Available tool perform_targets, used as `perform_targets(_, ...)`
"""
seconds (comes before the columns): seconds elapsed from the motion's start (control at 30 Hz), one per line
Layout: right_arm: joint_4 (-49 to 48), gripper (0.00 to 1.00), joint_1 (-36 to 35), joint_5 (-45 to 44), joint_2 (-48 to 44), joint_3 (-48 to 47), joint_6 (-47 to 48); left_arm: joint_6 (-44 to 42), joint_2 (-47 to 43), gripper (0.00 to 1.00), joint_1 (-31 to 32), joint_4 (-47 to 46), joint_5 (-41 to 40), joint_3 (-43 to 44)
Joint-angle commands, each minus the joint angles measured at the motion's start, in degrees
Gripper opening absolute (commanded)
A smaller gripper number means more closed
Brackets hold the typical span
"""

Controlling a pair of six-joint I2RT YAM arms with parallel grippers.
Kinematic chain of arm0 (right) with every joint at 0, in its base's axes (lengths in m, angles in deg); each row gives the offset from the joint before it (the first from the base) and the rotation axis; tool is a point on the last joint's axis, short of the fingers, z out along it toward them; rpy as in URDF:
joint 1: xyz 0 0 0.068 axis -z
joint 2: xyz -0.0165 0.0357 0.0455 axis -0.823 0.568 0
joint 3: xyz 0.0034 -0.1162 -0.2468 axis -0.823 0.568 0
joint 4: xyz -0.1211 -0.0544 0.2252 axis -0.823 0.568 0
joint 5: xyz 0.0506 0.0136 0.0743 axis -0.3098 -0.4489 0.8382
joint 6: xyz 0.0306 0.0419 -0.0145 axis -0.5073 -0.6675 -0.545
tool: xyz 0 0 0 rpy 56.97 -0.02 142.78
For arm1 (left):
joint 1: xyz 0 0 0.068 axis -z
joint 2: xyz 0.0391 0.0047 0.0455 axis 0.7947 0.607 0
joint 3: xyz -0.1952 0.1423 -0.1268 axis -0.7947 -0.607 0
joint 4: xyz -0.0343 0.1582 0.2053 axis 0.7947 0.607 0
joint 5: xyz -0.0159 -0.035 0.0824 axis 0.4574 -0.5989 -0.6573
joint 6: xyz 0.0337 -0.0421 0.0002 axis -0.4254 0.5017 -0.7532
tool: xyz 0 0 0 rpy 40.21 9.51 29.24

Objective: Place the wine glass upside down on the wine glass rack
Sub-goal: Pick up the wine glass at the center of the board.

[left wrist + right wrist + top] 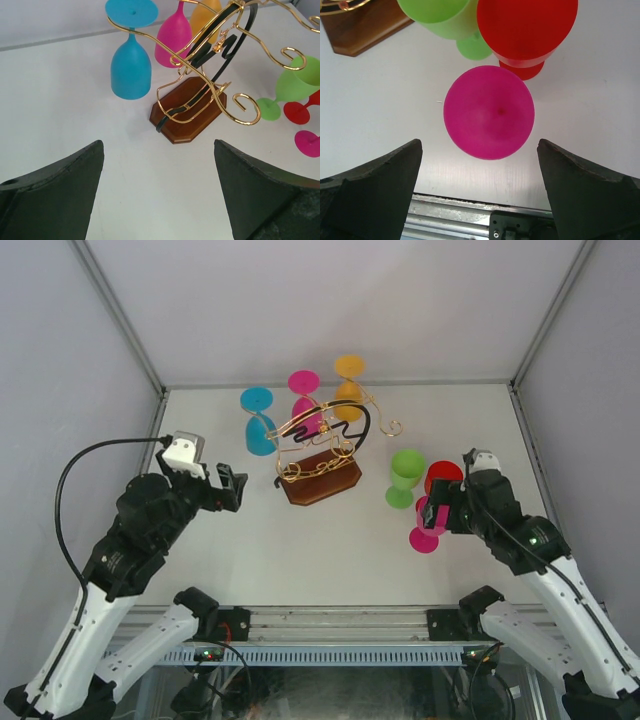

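Note:
The wine glass rack (pixel 322 454) (pixel 210 60) stands mid-table, gold wire on a brown octagonal base (pixel 192 111). Three glasses hang upside down from it: blue (pixel 259 422) (pixel 130 65), magenta (pixel 304 400) (pixel 174 35) and orange (pixel 349 380). To its right three glasses stand upright: green (pixel 404 476) (pixel 445 17), red (pixel 442 477) (pixel 527 27) and a magenta wine glass (pixel 425 536) (pixel 489 112). My right gripper (pixel 433 508) (pixel 479 145) hovers open just above that magenta glass, looking down into its bowl. My left gripper (pixel 238 488) (pixel 158 145) is open over bare table left of the rack.
White walls enclose the table on three sides. The metal rail (pixel 470 220) at the near edge lies nearer than the right gripper. A curled free hook (pixel 245 107) of the rack points toward the near right.

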Motion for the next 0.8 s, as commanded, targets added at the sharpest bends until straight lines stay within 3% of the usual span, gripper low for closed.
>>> perform_targets(0.0, -3.13, 0.98, -2.25, -5.21, 3.42, 0.56, -3.00, 1.08, 0.24, 0.94, -0.23, -0.90, -0.89, -1.60)
perform_targets(0.43, -6.72, 1.00, -2.59, -8.45, 11.29, 1.13, -2.95, -0.05, -1.49, 0.94, -0.23, -0.08, -2.87, -1.89)
perform_targets(0.77, -10.26, 0.99, 0.15, -4.62, 14.95, 3.24, -1.77, 0.17, -1.32, 0.94, -0.23, 0.23, -3.26, -2.47)
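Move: The right hand's open fingers aim at the magenta wine glass standing just in front of them: its middle is about 3 cm ahead, level sideways and roughly 11 cm below, with its rim only some 4 cm below. The red glass stands about 8 cm farther out than the magenta one and 2 cm to its right, the green one about 9 cm farther out and 6 cm to its left. From the left hand the magenta glass lies roughly 41 cm to the right, level fore and aft, some 24 cm lower. Down onto the magenta glass's rim goes the right hand, sinking about 5 cm and reaching some 3 cm forward, most of that reach early on, while the wrist tips nearly 10 degrees farther down and rolls its left side down about as much. The fingers stay wide open and come to straddle the bowl at rim height; no grip is seen. ##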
